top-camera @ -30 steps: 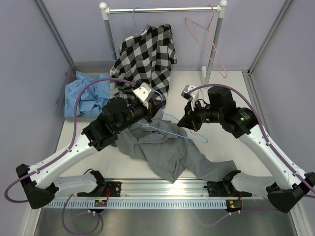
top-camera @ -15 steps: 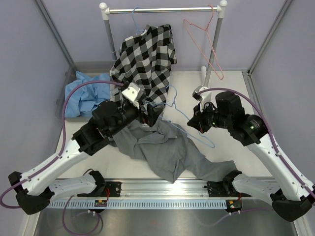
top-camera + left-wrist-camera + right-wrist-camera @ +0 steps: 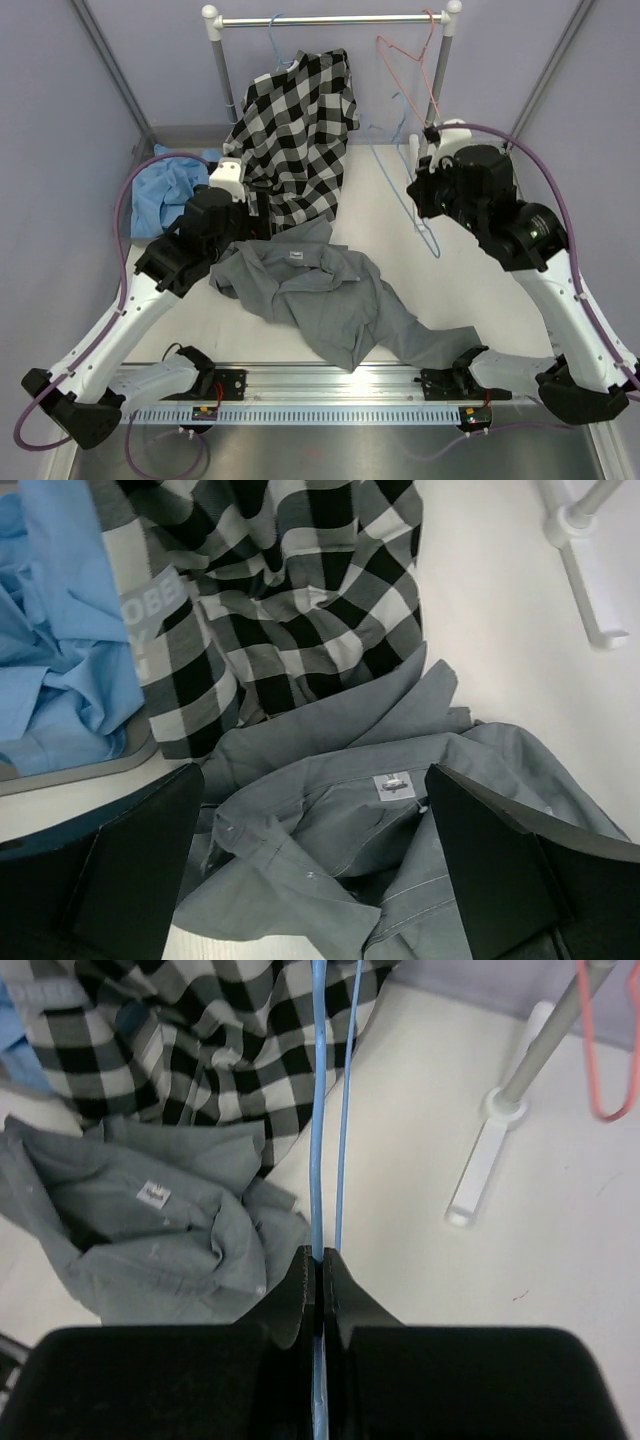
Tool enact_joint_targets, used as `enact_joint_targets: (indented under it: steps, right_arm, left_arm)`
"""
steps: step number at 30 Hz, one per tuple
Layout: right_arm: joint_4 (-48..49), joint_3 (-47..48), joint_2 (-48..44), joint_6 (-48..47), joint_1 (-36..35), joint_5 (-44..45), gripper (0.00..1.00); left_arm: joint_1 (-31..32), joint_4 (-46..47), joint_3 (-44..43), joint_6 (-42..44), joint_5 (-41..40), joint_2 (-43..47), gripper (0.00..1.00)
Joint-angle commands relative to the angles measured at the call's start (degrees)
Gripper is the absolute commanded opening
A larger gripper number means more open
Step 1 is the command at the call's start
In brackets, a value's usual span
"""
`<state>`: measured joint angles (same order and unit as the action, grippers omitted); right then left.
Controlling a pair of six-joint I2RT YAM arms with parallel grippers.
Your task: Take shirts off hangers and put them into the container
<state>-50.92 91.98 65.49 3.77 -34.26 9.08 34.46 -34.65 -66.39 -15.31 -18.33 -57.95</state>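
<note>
The grey shirt (image 3: 320,295) lies crumpled on the table, off any hanger. My left gripper (image 3: 262,208) hovers over its collar (image 3: 330,850), open, with nothing between the jaws. My right gripper (image 3: 416,188) is shut on a bare light blue hanger (image 3: 428,240), held up near the rack's right post; the wire (image 3: 318,1110) runs straight out from the closed fingertips. The checked shirt (image 3: 300,130) hangs from another blue hanger on the rack. A pink hanger (image 3: 425,70) hangs bare. The light blue shirt (image 3: 165,190) lies in the container (image 3: 142,152) at the left.
The silver rack bar (image 3: 330,19) spans the back, on two white posts; the right post's foot (image 3: 478,1175) stands on the table. The checked shirt's hem (image 3: 270,600) drapes over the container's rim (image 3: 90,770) and touches the grey shirt. Walls close in on both sides.
My left gripper opened, let go of the blue hanger and pulled back to the left. My right gripper took over the blue hanger and carried it up toward the rack.
</note>
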Motion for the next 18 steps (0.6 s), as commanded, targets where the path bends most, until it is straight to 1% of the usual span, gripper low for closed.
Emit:
enact_joint_targets:
  steps: [1, 3, 4, 7, 12, 14, 15, 18]
  right_arm:
    - [2.66, 7.67, 5.58, -0.77, 0.77, 7.08, 0.0]
    - [4.24, 12.33, 8.15, -1.83, 1.13, 9.88, 0.0]
    - [4.94, 13.47, 10.51, -2.71, 1.47, 10.16, 0.0]
    - [6.18, 21.01, 15.43, -3.33, 3.41, 9.73, 0.0]
    - [8.38, 28.76, 22.56, -3.33, 4.81, 9.64, 0.0]
    - [8.9, 32.28, 25.9, -3.33, 4.99, 9.64, 0.0]
    - [8.99, 33.42, 27.04, -4.9, 5.52, 9.12, 0.0]
    - [8.47, 38.43, 31.17, -4.13, 6.57, 7.62, 0.0]
  left_arm:
    - [-1.06, -1.38, 1.07, -0.42, -3.46, 1.96, 0.99]
    - [-1.06, -1.29, 2.57, 0.1, -5.39, 2.93, 0.99]
    - [-1.06, -1.29, 4.06, 0.37, -6.45, 3.2, 0.99]
    - [-1.06, -1.29, 6.79, 1.86, -9.7, 4.78, 0.99]
    - [-1.06, -0.15, 11.19, 2.3, -10.24, 6.97, 0.99]
    - [-1.06, -0.24, 11.98, 2.56, -10.76, 7.15, 0.99]
    - [-1.06, -0.24, 12.07, 2.83, -10.94, 7.15, 0.99]
    - [-1.06, -0.24, 12.16, 3.01, -12.43, 7.59, 0.99]
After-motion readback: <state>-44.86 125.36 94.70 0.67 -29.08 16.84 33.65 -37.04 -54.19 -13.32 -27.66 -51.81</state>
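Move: The right hand holds the bare blue hanger; the rail, where its hook is to go, lies about 26 cm ahead, 3 cm left and 20 cm above, with the pink hanger some 23 cm straight ahead and 10 cm up, the checked shirt roughly 20 cm ahead, 26 cm left, 10 cm lower. The open left hand has the grey shirt about 24 cm right, 3 cm back, 27 cm below; the blue shirt lies some 21 cm ahead, 17 cm left, 24 cm down. Keeping its pinch on the blue hanger, the right hand drives forward about 14 cm and up 8 towards the rail, hook leading, while the wrist tips its fingers up and swings clockwise, each some 10 degrees. The left hand, fingers still wide open and empty, sinks about 6 cm and shifts 5 cm left with a slight draw back, its left side rising as it comes lower over the grey shirt's left edge. ##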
